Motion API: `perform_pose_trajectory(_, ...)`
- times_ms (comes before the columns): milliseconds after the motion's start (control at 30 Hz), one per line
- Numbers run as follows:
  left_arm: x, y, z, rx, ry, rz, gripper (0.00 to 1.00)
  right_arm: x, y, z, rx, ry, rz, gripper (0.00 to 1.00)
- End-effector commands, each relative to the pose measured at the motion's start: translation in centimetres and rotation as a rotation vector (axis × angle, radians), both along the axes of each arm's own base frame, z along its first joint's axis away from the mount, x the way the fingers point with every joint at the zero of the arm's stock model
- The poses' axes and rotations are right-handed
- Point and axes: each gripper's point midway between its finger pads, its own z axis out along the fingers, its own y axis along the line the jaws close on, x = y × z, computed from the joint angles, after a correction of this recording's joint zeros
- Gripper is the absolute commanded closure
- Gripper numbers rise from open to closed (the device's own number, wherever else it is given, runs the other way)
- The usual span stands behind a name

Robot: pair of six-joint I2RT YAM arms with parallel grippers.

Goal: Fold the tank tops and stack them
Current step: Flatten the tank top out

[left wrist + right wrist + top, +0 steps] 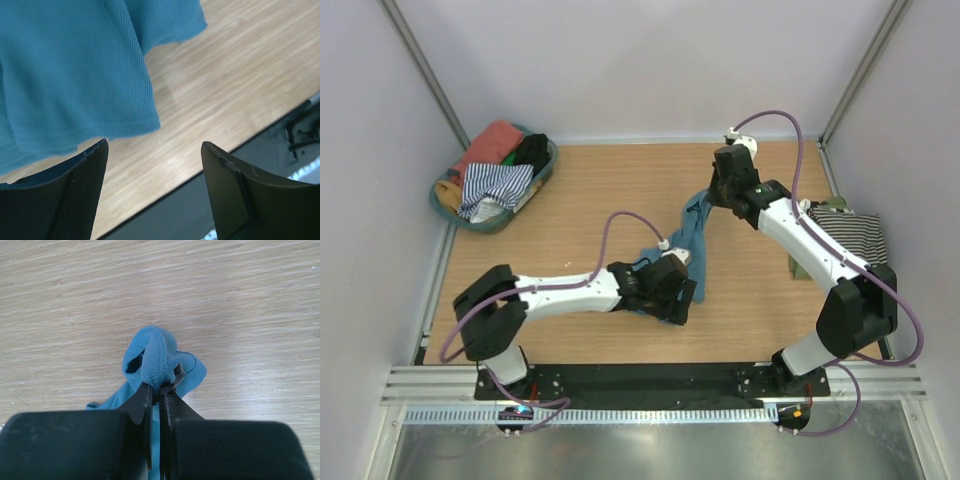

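A teal blue tank top (692,245) lies loosely on the wooden table, its upper end lifted and bunched in my right gripper (712,196). In the right wrist view that gripper (161,390) is shut on a rolled strap of the teal top (157,355). The top's lower end drapes down beside my left gripper (678,308). In the left wrist view the teal cloth (70,70) fills the upper left, its hem just above the left finger (75,195). The left gripper (154,144) is open, with only bare wood and the table's black edge between its fingers.
A round teal basket (548,165) at the back left holds a striped top (495,185), a coral one (490,140) and other clothes. At the right edge lies a folded striped top (855,235) on an olive one (835,205), under the right arm.
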Motion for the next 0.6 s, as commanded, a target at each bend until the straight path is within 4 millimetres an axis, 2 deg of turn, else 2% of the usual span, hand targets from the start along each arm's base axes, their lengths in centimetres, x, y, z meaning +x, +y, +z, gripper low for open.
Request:
perform_pose_trajectory(0,1.3,-1.7,-0.5,0.031,-0.031,0.033,0.25,0.4,0.1,1.6,0.039,-0.057,-0.007,0.99)
perform_pose_trajectory(167,1.4,-3.0,-1.7,0.075,-0.036,0.007,0.33,0.3,-0.5,1.3,0.042,-0.053,-0.022,0.99)
perform_pose_trajectory(200,1.6,-2.7,-2.5,0.105,-0.038,0.014,0.34,0.3,-0.6,1.2,0.045,-0.052,-0.024,0.99)
perform_pose_trajectory(267,1.8,-2.3,-3.1,0.148,-0.038,0.025,0.48,0.3,-0.7,1.1,0.050,-0.048,-0.026,0.99)
perform_pose_trajectory(333,2.1,-1.7,-4.1,0.194,-0.045,0.046,0.56,0.4,-1.1,1.1,0.053,-0.048,-0.038,0.99)
perform_pose_trajectory(400,2.3,-0.6,-4.6,0.234,-0.049,0.093,0.60,0.4,-1.7,1.1,0.058,-0.048,-0.055,0.99)
perform_pose_trajectory(433,2.3,-0.2,-5.0,0.244,-0.051,0.099,0.72,0.2,-1.9,1.0,0.062,-0.050,-0.065,0.99)
perform_pose_trajectory(467,2.3,0.3,-5.1,0.255,-0.050,0.112,0.93,0.2,-2.4,1.0,0.063,-0.053,-0.079,0.99)
perform_pose_trajectory(500,2.4,0.5,-4.9,0.264,-0.060,0.118,0.93,0.1,-2.8,0.7,0.062,-0.046,-0.091,0.99)
perform_pose_trajectory(533,2.6,1.1,-4.9,0.278,-0.067,0.131,1.00,0.1,-3.1,0.7,0.066,-0.048,-0.101,0.99)
perform_pose_trajectory(567,2.9,1.7,-4.3,0.286,-0.085,0.146,1.00,-0.2,-3.4,0.0,0.069,-0.034,-0.112,0.99)
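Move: The blue tank top's near corner lies about 2 cm ahead of the open left hand, 6 cm below and level sideways; the cloth's other near flap sits some 5 cm to the right of that corner. From the right hand, which already holds the tank top's far end up off the table, that corner is roughly 22 cm back, 6 cm left and 19 cm down. The folded stack lies about 26 cm right of the right hand and 9 cm back, 16 cm lower. The tank top's near corner is what the left hand sinks onto, going down about 5 cm and slightly forward, its fingers swinging some 15 degrees closer to straight down; late in the descent they shut and pinch the hem side of the cloth. The right hand keeps its closed grip on the far end, easing rightward and down by about 3 cm in all. ##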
